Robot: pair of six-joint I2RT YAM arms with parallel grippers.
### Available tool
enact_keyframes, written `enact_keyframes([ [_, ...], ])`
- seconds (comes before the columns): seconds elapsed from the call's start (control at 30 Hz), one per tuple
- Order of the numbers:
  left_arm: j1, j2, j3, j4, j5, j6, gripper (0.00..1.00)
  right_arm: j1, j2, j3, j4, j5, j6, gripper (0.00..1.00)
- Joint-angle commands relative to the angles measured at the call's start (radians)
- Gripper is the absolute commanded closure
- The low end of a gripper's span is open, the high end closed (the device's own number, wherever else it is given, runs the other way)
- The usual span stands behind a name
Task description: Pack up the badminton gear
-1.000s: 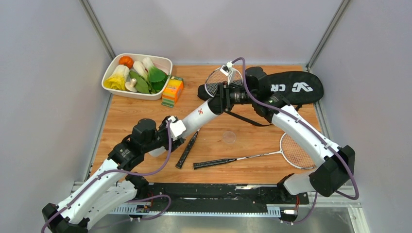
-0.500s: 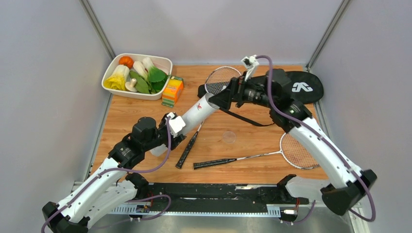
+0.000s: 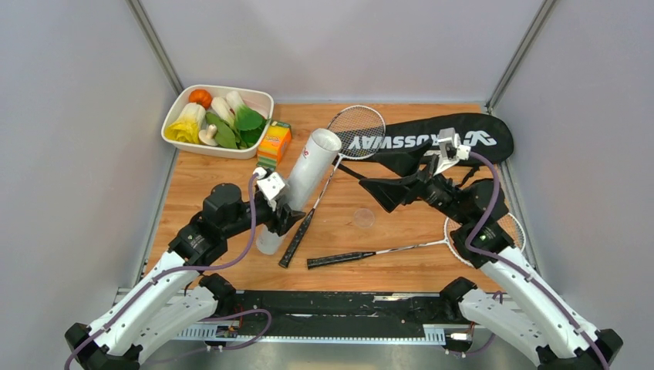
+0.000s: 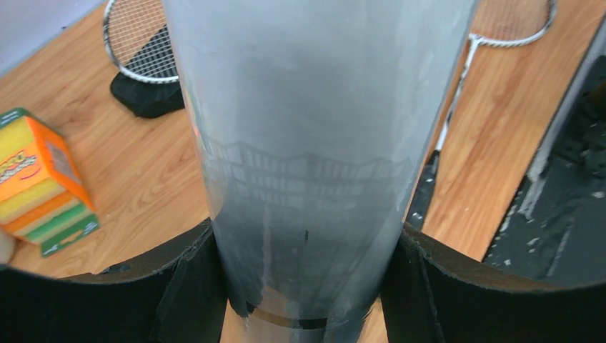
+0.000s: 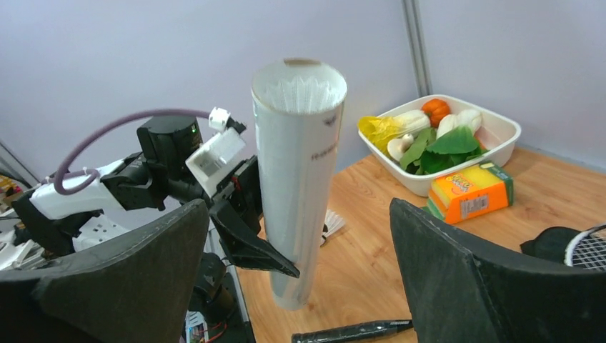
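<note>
My left gripper (image 3: 281,220) (image 4: 307,275) is shut on the lower part of the long white tube (image 3: 305,177) (image 4: 307,143), which stands tilted with its open top up. White feathers of a shuttlecock (image 5: 300,91) show inside that top. A second shuttlecock (image 5: 331,223) lies on the table behind the tube. My right gripper (image 3: 379,194) (image 5: 299,214) is open and empty, apart from the tube to its left. One racket (image 3: 356,129) lies beside the tube. The other racket (image 3: 385,251) lies near the front, its head partly under my right arm. The black CROSSWAY bag (image 3: 455,137) lies at the back right.
A white dish of toy vegetables (image 3: 179,137) sits at the back left with an orange-and-green box (image 3: 274,144) beside it. A clear round lid (image 3: 362,217) lies mid-table. Grey walls close both sides; a black rail (image 3: 347,304) runs along the near edge.
My right gripper opened wide and drew back from the tube's top up and to the right, uncovering more of the bag. The tube, still held by my left gripper, now stands steeper.
</note>
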Motion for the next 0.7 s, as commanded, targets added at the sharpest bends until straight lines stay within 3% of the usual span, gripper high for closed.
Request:
enact_keyframes([
  [0.0,0.001,0.000,0.043,0.170,0.100,-0.157,0.30,0.035,0.041,-0.048,0.244,-0.043,0.060,0.00],
  [0.33,0.001,0.008,0.008,0.302,0.160,-0.283,0.29,0.246,0.287,-0.008,0.397,0.084,0.061,0.00],
  [0.67,0.001,0.014,-0.013,0.363,0.201,-0.338,0.26,0.340,0.492,0.065,0.523,0.168,0.048,0.02],
])
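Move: About 17 cm to the right hand's left, level with it fore and aft and some 9 cm lower, is the middle of the open-topped shuttle tube. The left hand already grips that tube low down; its middle is about 8 cm above, 2 cm ahead and 3 cm right of that hand. From the right hand, the clear lid lies about 10 cm ahead, 1 cm right, and the tube-side racket handle 3 cm ahead, 19 cm left, both roughly 40 cm below. Sweeping left by about 13 cm and sinking some 6 cm, the right hand brings its wide-open fingers to the tube just above the left gripper, turning slightly counter-clockwise, still unclosed. The left hand keeps its grip, lifting the tube about 5 cm and carrying it right towards the right hand, while rolling so the tube's top swings left to stand straighter. ##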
